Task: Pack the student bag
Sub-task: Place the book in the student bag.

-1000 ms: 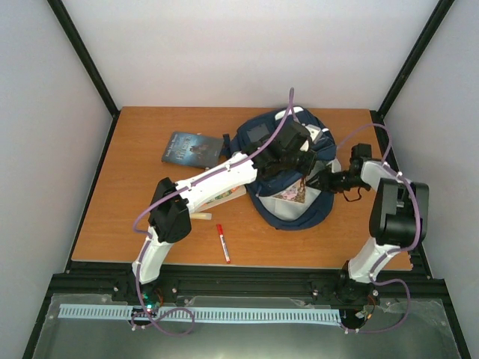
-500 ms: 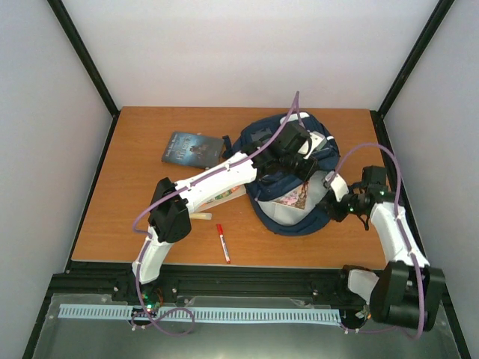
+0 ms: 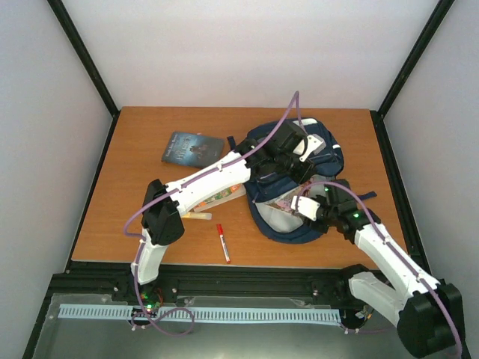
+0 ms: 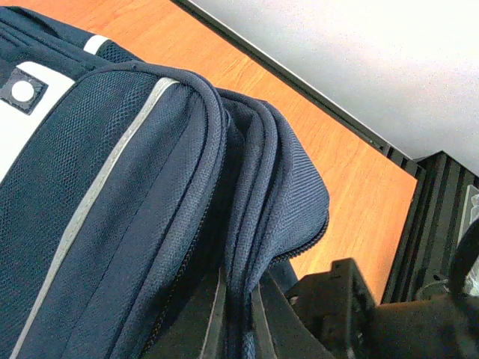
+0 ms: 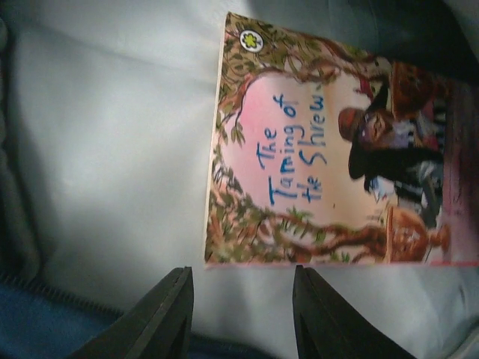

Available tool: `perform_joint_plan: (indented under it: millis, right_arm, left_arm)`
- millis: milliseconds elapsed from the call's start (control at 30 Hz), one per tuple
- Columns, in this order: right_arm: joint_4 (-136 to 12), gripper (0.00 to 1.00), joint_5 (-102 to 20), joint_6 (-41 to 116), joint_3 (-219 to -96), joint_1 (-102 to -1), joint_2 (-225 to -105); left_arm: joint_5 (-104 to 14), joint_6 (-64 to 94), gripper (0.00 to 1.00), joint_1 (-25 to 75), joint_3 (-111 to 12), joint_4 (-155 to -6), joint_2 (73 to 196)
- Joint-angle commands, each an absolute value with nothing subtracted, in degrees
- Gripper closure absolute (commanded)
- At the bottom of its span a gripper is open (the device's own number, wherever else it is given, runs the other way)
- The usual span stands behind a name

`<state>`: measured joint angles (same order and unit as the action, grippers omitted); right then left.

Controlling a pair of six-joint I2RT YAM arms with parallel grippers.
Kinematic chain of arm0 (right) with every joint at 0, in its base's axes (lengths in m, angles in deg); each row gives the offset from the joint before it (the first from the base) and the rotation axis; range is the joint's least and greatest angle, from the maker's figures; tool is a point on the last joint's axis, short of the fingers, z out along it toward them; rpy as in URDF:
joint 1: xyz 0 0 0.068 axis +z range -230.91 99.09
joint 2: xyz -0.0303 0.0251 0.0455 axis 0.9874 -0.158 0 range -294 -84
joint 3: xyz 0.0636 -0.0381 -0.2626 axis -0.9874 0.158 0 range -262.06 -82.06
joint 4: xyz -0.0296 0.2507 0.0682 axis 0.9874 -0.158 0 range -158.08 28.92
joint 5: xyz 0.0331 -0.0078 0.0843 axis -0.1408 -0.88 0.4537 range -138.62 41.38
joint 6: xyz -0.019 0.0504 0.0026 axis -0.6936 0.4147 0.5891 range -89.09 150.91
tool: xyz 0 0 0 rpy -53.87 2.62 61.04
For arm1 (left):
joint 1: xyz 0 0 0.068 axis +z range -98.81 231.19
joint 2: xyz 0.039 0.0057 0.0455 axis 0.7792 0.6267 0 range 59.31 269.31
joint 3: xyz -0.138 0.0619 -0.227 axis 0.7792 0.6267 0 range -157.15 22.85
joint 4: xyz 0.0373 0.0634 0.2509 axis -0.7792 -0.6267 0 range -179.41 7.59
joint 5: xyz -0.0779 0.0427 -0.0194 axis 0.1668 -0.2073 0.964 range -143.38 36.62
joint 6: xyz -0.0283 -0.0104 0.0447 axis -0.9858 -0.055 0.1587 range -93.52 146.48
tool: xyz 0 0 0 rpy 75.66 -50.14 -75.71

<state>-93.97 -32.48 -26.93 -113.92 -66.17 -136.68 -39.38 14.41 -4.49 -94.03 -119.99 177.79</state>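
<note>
The student bag (image 3: 334,155), navy with white stripes, lies on the right half of the table with its mouth held open. My left gripper (image 3: 298,166) is shut on a fold of the bag's zipper edge (image 4: 238,299); the fabric is pinched between its jaws. My right gripper (image 3: 298,208) hovers open over the opening, nothing between its fingers (image 5: 166,314). Just beyond its tips, a book titled "The Taming of the Shrew" (image 5: 329,149) lies on the bag's light grey lining (image 5: 112,149). The same book (image 3: 283,202) shows inside the opening from above.
A dark-covered book (image 3: 192,147) lies at the table's back left. Another book (image 3: 227,196) and a pale stick (image 3: 198,215) sit under my left forearm. A red marker (image 3: 223,242) lies near the front edge. The white wall runs close behind the bag.
My right arm has swung from the bag's right side round to its front and now points into the opening. My left gripper has shifted to the front and left a little, still holding the flap.
</note>
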Motion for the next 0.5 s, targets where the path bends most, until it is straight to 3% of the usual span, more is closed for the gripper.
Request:
perform_joint_plan:
  millis: [0, 267, 467]
  right_arm:
    - [-84.8, 0.61, -42.7, -26.1, -113.9, -59.0, -140.6]
    - [-80.5, 0.41, -44.1, -28.6, -114.4, -53.6, -149.7]
    - [-76.1, 0.39, -48.6, -32.4, -113.4, -53.2, -155.0]
  left_arm:
    - [-37.5, 15.7, 0.99, -4.8, -95.2, -118.0, 173.4]
    - [-38.9, 16.4, 0.99, -4.8, -95.4, -118.6, 173.7]
    - [-38.6, 16.9, 0.99, -4.7, -95.4, -118.8, 174.0]
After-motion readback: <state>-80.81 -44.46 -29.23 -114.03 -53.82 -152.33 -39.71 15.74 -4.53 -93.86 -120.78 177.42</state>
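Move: The book lies in the open student bag; its middle is about 8 cm ahead of the right hand, 6 cm to its left and some 7 cm below. The bag's near rim is about 10 cm back, 9 cm left and 6 cm below that hand; the flap edge stands roughly 6 cm ahead, 3 cm left and 14 cm above. From the left hand, which already grips that flap edge, the book is about 2 cm ahead, 4 cm left and 18 cm below. The book in the bag is what the right hand closes in on: it sinks about 4 cm while going some 3 cm left and 2 cm forward, to over the book's near edge. Its left side dips by around 10 degrees with a slight counter-clockwise turn as the fingers open wider; contact can't be seen. The left hand stays put, still pinching the bag's flap edge. ##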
